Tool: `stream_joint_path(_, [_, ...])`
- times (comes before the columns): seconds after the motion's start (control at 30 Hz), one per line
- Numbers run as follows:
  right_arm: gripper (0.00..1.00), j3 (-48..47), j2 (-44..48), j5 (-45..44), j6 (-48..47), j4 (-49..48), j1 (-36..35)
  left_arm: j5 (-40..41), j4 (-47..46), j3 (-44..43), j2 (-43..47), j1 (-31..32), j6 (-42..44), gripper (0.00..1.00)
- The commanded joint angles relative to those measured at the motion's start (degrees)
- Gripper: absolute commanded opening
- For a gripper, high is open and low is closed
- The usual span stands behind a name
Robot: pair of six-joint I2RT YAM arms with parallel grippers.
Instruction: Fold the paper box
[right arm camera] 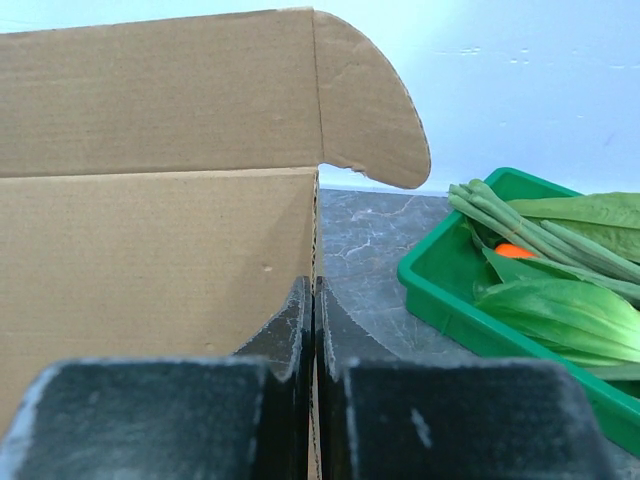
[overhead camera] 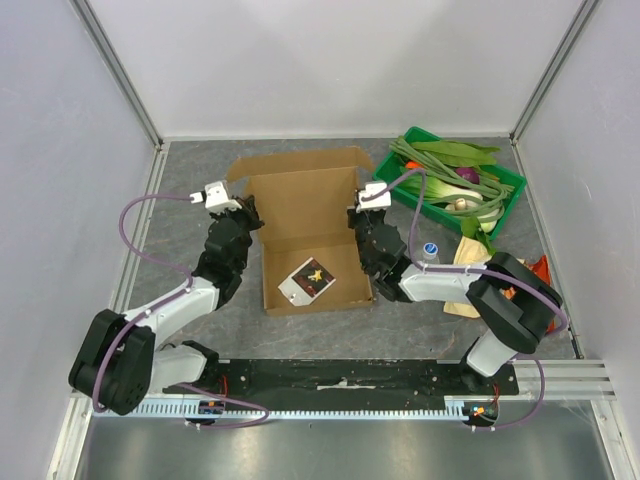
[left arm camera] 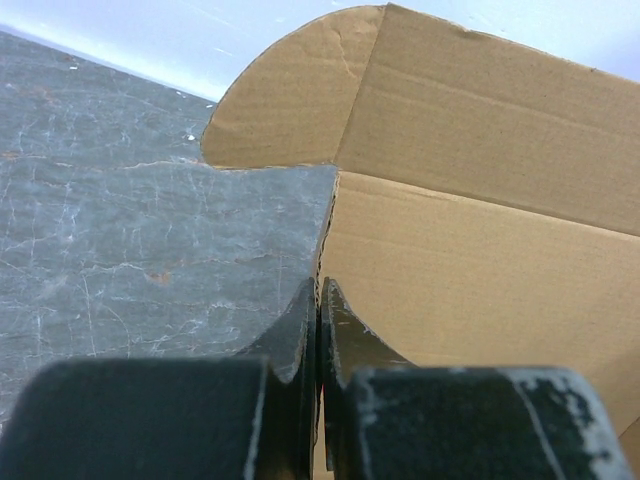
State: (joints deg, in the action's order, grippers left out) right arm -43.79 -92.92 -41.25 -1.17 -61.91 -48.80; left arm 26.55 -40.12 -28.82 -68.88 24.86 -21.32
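The brown paper box [overhead camera: 305, 215] stands in the middle of the grey table with its back lid flap [overhead camera: 300, 160] raised. A small printed card [overhead camera: 307, 282] lies on its floor. My left gripper [overhead camera: 248, 213] is shut on the box's left side wall; the wall's edge [left arm camera: 322, 262] runs up between the two fingers [left arm camera: 295, 330]. My right gripper [overhead camera: 358, 215] is shut on the right side wall in the same way, pinching the thin cardboard edge [right arm camera: 314, 250]. The rounded lid tabs [left arm camera: 290, 100] [right arm camera: 375, 110] stick out at both ends of the lid.
A green tray [overhead camera: 510, 178] of leafy vegetables sits at the back right, close to the box's right wall; its rim [right arm camera: 450, 300] is near my right gripper. A small bottle [overhead camera: 430, 250] and an orange-tan bag [overhead camera: 540, 270] lie by the right arm. White walls enclose the table.
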Motion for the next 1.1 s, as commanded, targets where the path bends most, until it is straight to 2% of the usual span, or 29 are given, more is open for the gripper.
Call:
stream_joint_path(0.0, [0.00, 4.49, 2.75, -1.11, -2.17, -13.48, -2.88, -1.06, -8.13, 1.66, 2.61, 2.90, 4.09, 0.02])
stream_joint_path(0.13, [0.00, 7.58, 2.49, -0.67, -2.61, -15.96, -3.85, -1.23, -10.86, 3.94, 3.67, 4.32, 8.30, 0.02])
stream_joint_path(0.27, [0.00, 7.67, 1.08, 0.30, -4.71, -17.54, -3.76, 2.19, -13.57, 3.86, 2.10, 4.41, 12.26, 0.02])
stream_joint_path(0.4, [0.00, 4.16, -1.64, 3.01, -6.48, -16.49, -2.71, 5.79, -20.33, 0.18, -2.56, 4.32, 17.70, 0.02])
stream_joint_path(0.5, [0.00, 0.56, -3.75, 4.69, -5.25, -14.73, -0.43, 6.50, -21.40, -4.29, -6.08, 3.88, 18.77, 0.02])
stream_joint_path(0.7, [0.00, -9.02, -10.43, 8.12, -4.63, -11.31, 3.35, 1.50, -20.53, -13.09, -13.90, 0.89, 16.06, 0.02])
stream_joint_path(0.8, [0.00, -11.93, -13.33, 8.74, -4.46, -11.48, 4.67, -2.01, -20.53, -14.60, -15.92, 0.10, 14.12, 0.02])
stream_joint_path(1.0, [0.00, -11.67, -15.27, 9.88, -3.05, -12.71, 4.85, -7.20, -28.69, -9.68, -17.86, 0.01, 11.74, 0.02])
stream_joint_path(1.07, [0.04, -9.83, -14.66, 9.35, -2.61, -13.50, 4.85, -8.00, -30.71, -7.23, -18.39, -0.08, 11.30, 0.02])
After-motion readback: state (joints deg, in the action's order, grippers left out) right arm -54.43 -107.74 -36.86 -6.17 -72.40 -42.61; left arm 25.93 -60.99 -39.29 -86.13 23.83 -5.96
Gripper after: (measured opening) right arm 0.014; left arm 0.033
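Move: The box lid stands nearly upright between the hands, its middle about 10 cm right of the left hand and 10 cm left of the right, roughly level with both; each already has its near side edge. The printed card lies some 10 cm back from both hands, about 10 cm inward and 17 cm lower, in the box bottom, centred 9 cm back. From the right hand the green crate is about 17 cm ahead, 25 cm right. Keeping the lid's two side edges pinched in shut fingers, both hands first ease back about 2 cm towards the robot, then reverse and carry the lid forward, ending some 6 cm farther out. The left also rises about 5 cm, its fingers tipping up and the wrist rolling left side up by roughly 10 degrees; the right dips slightly and comes back to its height. ##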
